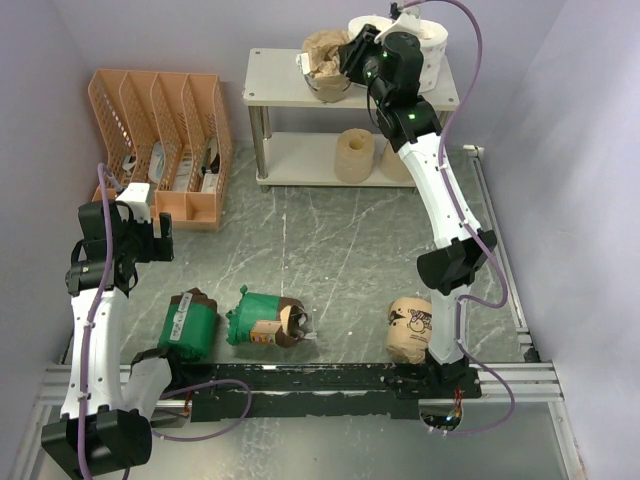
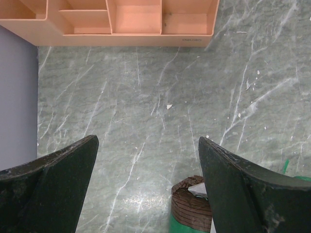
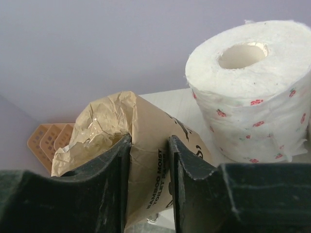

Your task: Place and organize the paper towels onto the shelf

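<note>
The shelf (image 1: 275,80) stands at the back. My right gripper (image 1: 345,62) is opening at a brown paper-wrapped roll (image 1: 322,52) over the top board, left of a white red-specked roll (image 1: 428,40). In the right wrist view the fingers (image 3: 116,165) are at the brown wrap (image 3: 146,126) beside the white roll (image 3: 252,82). Two tan rolls (image 1: 353,155) sit on the lower board. Two green-wrapped rolls (image 1: 190,325) (image 1: 262,322) and a brown cartoon-print roll (image 1: 410,328) lie on the table. My left gripper (image 1: 150,235) is open and empty above the table, with a green roll's end (image 2: 189,206) by its right finger.
An orange perforated file organizer (image 1: 160,140) stands at the back left; its front edge shows in the left wrist view (image 2: 121,19). A black rail (image 1: 330,378) runs along the near edge. Purple walls close in both sides.
</note>
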{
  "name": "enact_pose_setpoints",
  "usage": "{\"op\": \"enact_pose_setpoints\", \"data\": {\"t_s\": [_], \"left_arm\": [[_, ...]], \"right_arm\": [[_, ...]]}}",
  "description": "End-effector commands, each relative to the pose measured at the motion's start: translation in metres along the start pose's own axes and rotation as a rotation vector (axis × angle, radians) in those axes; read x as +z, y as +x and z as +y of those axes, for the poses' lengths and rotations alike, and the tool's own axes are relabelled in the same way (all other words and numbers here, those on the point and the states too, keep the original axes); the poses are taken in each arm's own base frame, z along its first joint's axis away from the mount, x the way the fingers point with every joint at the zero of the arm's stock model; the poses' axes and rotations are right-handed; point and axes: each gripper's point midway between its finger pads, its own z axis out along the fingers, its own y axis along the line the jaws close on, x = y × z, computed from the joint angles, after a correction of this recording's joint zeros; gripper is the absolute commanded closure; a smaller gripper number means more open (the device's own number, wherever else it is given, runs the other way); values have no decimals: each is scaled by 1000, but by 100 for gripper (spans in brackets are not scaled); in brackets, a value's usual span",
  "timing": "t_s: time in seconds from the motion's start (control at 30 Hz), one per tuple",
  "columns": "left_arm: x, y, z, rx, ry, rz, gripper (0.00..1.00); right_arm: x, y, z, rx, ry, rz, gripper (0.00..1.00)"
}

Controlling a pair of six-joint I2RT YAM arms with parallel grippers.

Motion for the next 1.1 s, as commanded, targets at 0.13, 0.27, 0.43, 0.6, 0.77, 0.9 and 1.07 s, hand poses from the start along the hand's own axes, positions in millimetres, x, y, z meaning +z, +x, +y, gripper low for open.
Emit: {"op": "enact_pose_setpoints", "data": {"t_s": [0.13,0.27,0.43,0.6,0.77,0.9,1.07], "left_arm": [[1,-4,1,1,6,-19,5],[1,-4,1,1,6,-19,5],[2,-4,1,-1,7,-15,5],[4,-2,1,-2,9,-7,5],[2,-6,1,-4,10,6,5],[2,-13,-11,26,109,52,5],[-3,-32,-39,86,319,79,5]], "right_arm": [[14,-8,5,22,-30,-71,49],[21,1,4,29,-34,-65,46],[27,7,3,28,-39,-69,26],[0,-27,27,-23,-48,-150,0],[-84,-65,79,-147,-14,-325,0],[-128,-76,78,-136,-25,-356,0],[-138,-69,50,-209,75,-386,0]]}}
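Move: The brown-paper-wrapped roll stands on the shelf top in front of the right hand, its middle about 4 cm ahead, 3 cm left and 4 cm below, its paper still between the partly open fingers. The nearer white roll is some 7 cm ahead and 7 cm right of the hand, the second about 6 cm ahead and 17 cm right, both slightly lower. From the left hand the wrapped roll lies roughly 32 cm ahead, 38 cm right and 24 cm higher. Forward first, a slow nudge of about 2 cm towards the wrapped roll while the right fingers spread fully off its paper; then a quick retreat of some 17 cm, rising about 8 cm late on and bowing left before swinging back right, the fingers tipping upward. Near the end the left hand, open, starts drifting forward and right, turning slightly clockwise. ##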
